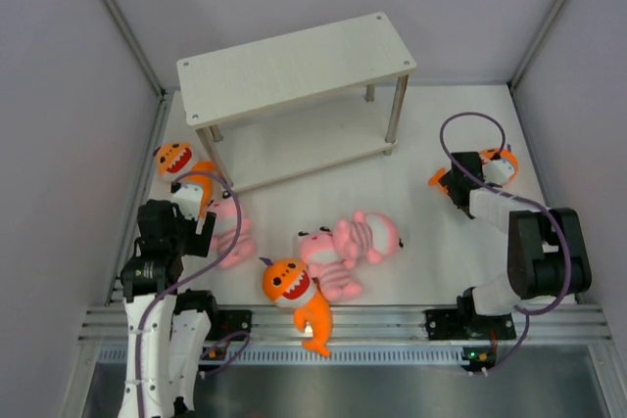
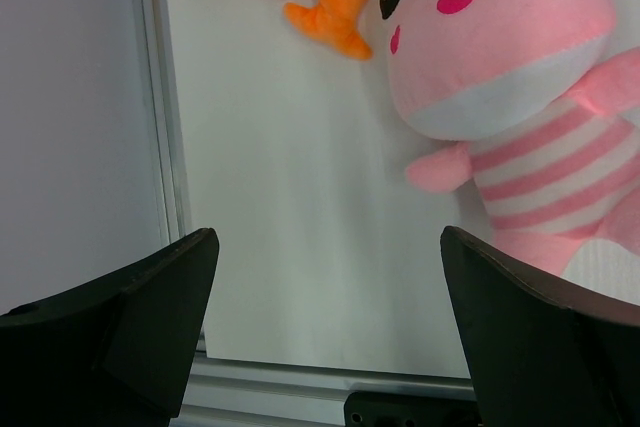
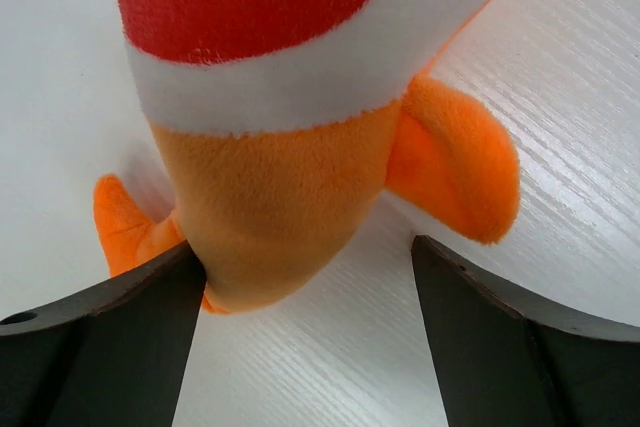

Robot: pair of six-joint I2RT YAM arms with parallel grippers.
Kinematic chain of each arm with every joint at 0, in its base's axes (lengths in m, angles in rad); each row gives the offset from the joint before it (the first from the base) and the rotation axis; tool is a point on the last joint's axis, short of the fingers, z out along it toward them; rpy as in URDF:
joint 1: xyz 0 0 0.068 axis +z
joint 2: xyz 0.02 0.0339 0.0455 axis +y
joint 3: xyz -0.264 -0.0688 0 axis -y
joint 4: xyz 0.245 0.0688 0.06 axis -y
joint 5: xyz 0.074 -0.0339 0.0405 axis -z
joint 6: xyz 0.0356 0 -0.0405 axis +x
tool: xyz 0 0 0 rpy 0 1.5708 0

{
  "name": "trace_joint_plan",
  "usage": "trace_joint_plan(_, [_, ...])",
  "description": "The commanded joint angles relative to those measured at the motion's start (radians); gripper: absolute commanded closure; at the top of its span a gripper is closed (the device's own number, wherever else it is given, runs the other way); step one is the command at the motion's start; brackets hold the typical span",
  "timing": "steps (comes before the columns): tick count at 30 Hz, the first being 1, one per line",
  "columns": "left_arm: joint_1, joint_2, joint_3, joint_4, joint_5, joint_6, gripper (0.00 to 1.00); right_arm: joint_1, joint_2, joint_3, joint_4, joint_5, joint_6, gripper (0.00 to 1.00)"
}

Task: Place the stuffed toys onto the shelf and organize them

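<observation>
The shelf (image 1: 294, 68) stands at the back with both boards bare. An orange shark (image 3: 275, 157) lies on the table at the right. My right gripper (image 3: 305, 267) (image 1: 468, 173) is open around the shark's body, its left finger touching the plush and its right finger apart from it. My left gripper (image 2: 330, 247) (image 1: 184, 224) hangs open over bare table at the left. Beside it lies a pink striped toy (image 2: 510, 77) (image 1: 231, 234), and beyond that another shark (image 1: 176, 159) whose tail (image 2: 325, 2) shows. Two pink toys (image 1: 348, 247) and a third shark (image 1: 292, 286) lie in the middle.
Grey walls close in the table on the left, the right and the back. A metal rail (image 1: 343, 322) runs along the near edge by the arm bases. The left wall and its rail (image 2: 165, 147) stand close to my left gripper.
</observation>
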Motion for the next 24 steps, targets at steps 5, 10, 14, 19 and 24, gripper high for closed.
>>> trace_joint_plan(5, [0.008, -0.003, 0.027, 0.019, -0.014, -0.009, 0.01, -0.043, 0.040, 0.034, 0.051, -0.077, -0.031, 0.25])
trace_joint_plan(10, [0.008, 0.005, 0.027, 0.019, -0.015, -0.012, 0.01, -0.098, 0.100, 0.080, 0.048, -0.148, -0.060, 0.41])
trace_joint_plan(14, [0.014, 0.008, 0.032, 0.011, -0.018, -0.012, 0.01, -0.115, 0.129, 0.109, 0.064, -0.203, -0.094, 0.60])
trace_joint_plan(19, [0.017, 0.016, 0.062, -0.018, -0.023, -0.015, 0.01, -0.115, 0.070, 0.091, 0.126, -0.246, -0.187, 0.73])
trace_joint_plan(24, [0.018, 0.032, 0.133, -0.073, 0.014, 0.001, 0.01, -0.107, -0.105, 0.094, 0.107, -0.266, -0.357, 0.79])
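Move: The orange shark toy lies just beyond my right fingertips, its middle about 5 cm ahead and 3 cm to the right, roughly level with them, with the mouth end farthest from me. The shelf's nearest front leg stands some 17 cm left and 12 cm ahead of this hand; the nearer pink toy is about 19 cm left and 11 cm back. From my left hand the shark lies roughly 20 cm ahead, 62 cm right and 13 cm lower. I slide my right hand about 4 cm forward, low over the table, so the jaws go either side of the shark's narrow body below the mouth, shutting as they go from nearly wide open to under a third. With the body pinched between the fingertips, I start straight up, some 2 cm, swinging the hand about 10 degrees counter-clockwise. ##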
